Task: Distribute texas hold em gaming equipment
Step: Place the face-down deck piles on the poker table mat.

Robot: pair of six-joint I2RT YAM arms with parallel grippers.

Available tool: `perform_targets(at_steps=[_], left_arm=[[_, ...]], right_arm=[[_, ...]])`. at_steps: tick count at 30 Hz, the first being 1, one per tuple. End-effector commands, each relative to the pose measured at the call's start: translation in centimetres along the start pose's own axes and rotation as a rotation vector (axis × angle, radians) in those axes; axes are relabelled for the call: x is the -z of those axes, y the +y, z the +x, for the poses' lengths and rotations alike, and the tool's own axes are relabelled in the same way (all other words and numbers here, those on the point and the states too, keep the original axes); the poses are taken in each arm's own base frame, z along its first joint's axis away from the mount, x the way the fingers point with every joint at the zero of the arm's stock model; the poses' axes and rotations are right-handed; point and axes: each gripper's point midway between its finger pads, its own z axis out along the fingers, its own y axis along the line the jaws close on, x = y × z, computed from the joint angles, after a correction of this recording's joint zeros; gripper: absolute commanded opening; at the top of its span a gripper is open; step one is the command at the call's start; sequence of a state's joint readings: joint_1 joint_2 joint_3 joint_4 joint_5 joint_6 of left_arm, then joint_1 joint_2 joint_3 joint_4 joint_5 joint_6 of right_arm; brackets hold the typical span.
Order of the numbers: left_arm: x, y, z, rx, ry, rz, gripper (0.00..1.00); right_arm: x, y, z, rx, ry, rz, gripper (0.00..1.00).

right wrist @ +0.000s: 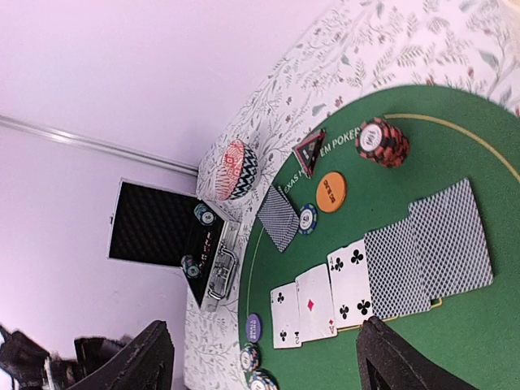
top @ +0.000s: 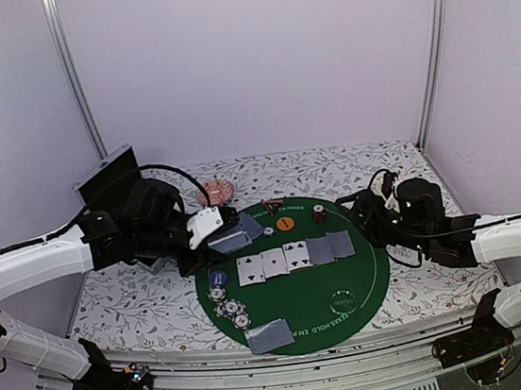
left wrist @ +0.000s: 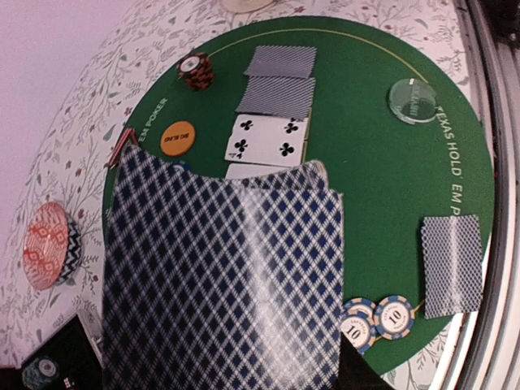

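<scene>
My left gripper (top: 210, 232) hovers over the far left of the green mat (top: 365, 272), shut on a card or two (left wrist: 219, 276) with blue-grey backs that fills the left wrist view. Three face-up cards (top: 275, 263) and two face-down cards (top: 330, 246) lie in a row across the mat. Another face-down card (top: 270, 335) lies at the near edge, beside blue chips (top: 228, 305). A red chip stack (top: 319, 212) and an orange disc (top: 285, 222) sit at the far side. My right gripper (top: 362, 211) stands open and empty at the mat's right, its fingers (right wrist: 154, 357) wide apart.
A pink patterned dish (top: 215, 194) sits behind the mat. An open black case (top: 107, 181) with chips stands at the far left. A purple disc (top: 217, 278) and a clear disc (top: 342, 301) lie on the mat. A face-down card with a blue chip (right wrist: 306, 218) lies by the dish.
</scene>
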State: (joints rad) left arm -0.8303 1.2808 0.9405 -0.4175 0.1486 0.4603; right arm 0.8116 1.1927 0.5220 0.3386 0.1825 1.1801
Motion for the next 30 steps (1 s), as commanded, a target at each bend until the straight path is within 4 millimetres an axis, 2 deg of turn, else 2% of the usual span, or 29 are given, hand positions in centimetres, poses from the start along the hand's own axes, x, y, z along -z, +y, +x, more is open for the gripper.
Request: perform_targets(at_steps=[1, 3, 11, 13, 19, 24, 28, 30], left_arm=[[-1.1, 3.6, 3.2, 0.257, 0.027, -0.11, 0.44], [-1.5, 4.5, 5.1, 0.339, 0.059, -0.168, 0.44], [-2.5, 5.2, 11.1, 0.583, 0.128, -0.323, 0.44], [-2.1, 6.3, 12.6, 0.619, 0.165, -0.411, 0.46], [-3.2, 8.6, 12.9, 0.615, 0.162, -0.437, 0.46], [-6.6, 10.4, 12.0, 0.621, 0.123, -0.385, 0.46], [-9.6, 11.8, 13.1, 0.676, 0.162, -0.353, 0.45], [-10.2, 12.7, 13.5, 0.704, 0.151, -0.355, 0.45]], right_arm=[[1.4, 1.1, -1.1, 0.308, -0.001, 0.051, 0.8], [1.9, 2.0, -1.6, 0.373, -0.008, 0.041, 0.8], [3.9, 3.2, -3.0, 0.475, -0.059, 0.021, 0.8], [4.3, 3.4, -3.1, 0.493, -0.065, 0.012, 0.8], [5.1, 3.6, -3.6, 0.517, -0.09, -0.001, 0.8], [5.9, 3.5, -4.1, 0.525, -0.117, -0.005, 0.8], [6.8, 3.5, -4.6, 0.524, -0.139, -0.004, 0.8], [7.1, 3.5, -4.9, 0.524, -0.151, 0.0, 0.79]])
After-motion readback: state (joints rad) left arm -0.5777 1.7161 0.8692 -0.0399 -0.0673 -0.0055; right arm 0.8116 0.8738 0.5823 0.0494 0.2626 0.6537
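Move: The stack of cards in the left hand is headed for the face-down pile at the mat's far left, about 17 cm ahead, 4 cm to the right and 16 cm lower. The blue chip stands 6 cm to the right of that pile and 3 cm nearer, the bowl some 12 cm beyond it and 7 cm left, the two of clubs 14 cm nearer in line with it. From the empty right hand the pile lies about 12 cm ahead, 26 cm left and 16 cm below. Still pinching the face-down stack by its sides, the left hand swings out left and down, then drives forward and drifts back right as it closes on the pile, ending about 13 cm farther out, 13 cm lower and 7 cm left, turned some 40 degrees counter-clockwise. The open, empty right hand keeps rising from the card row, about 7 cm, easing right as its fingers tip up. ##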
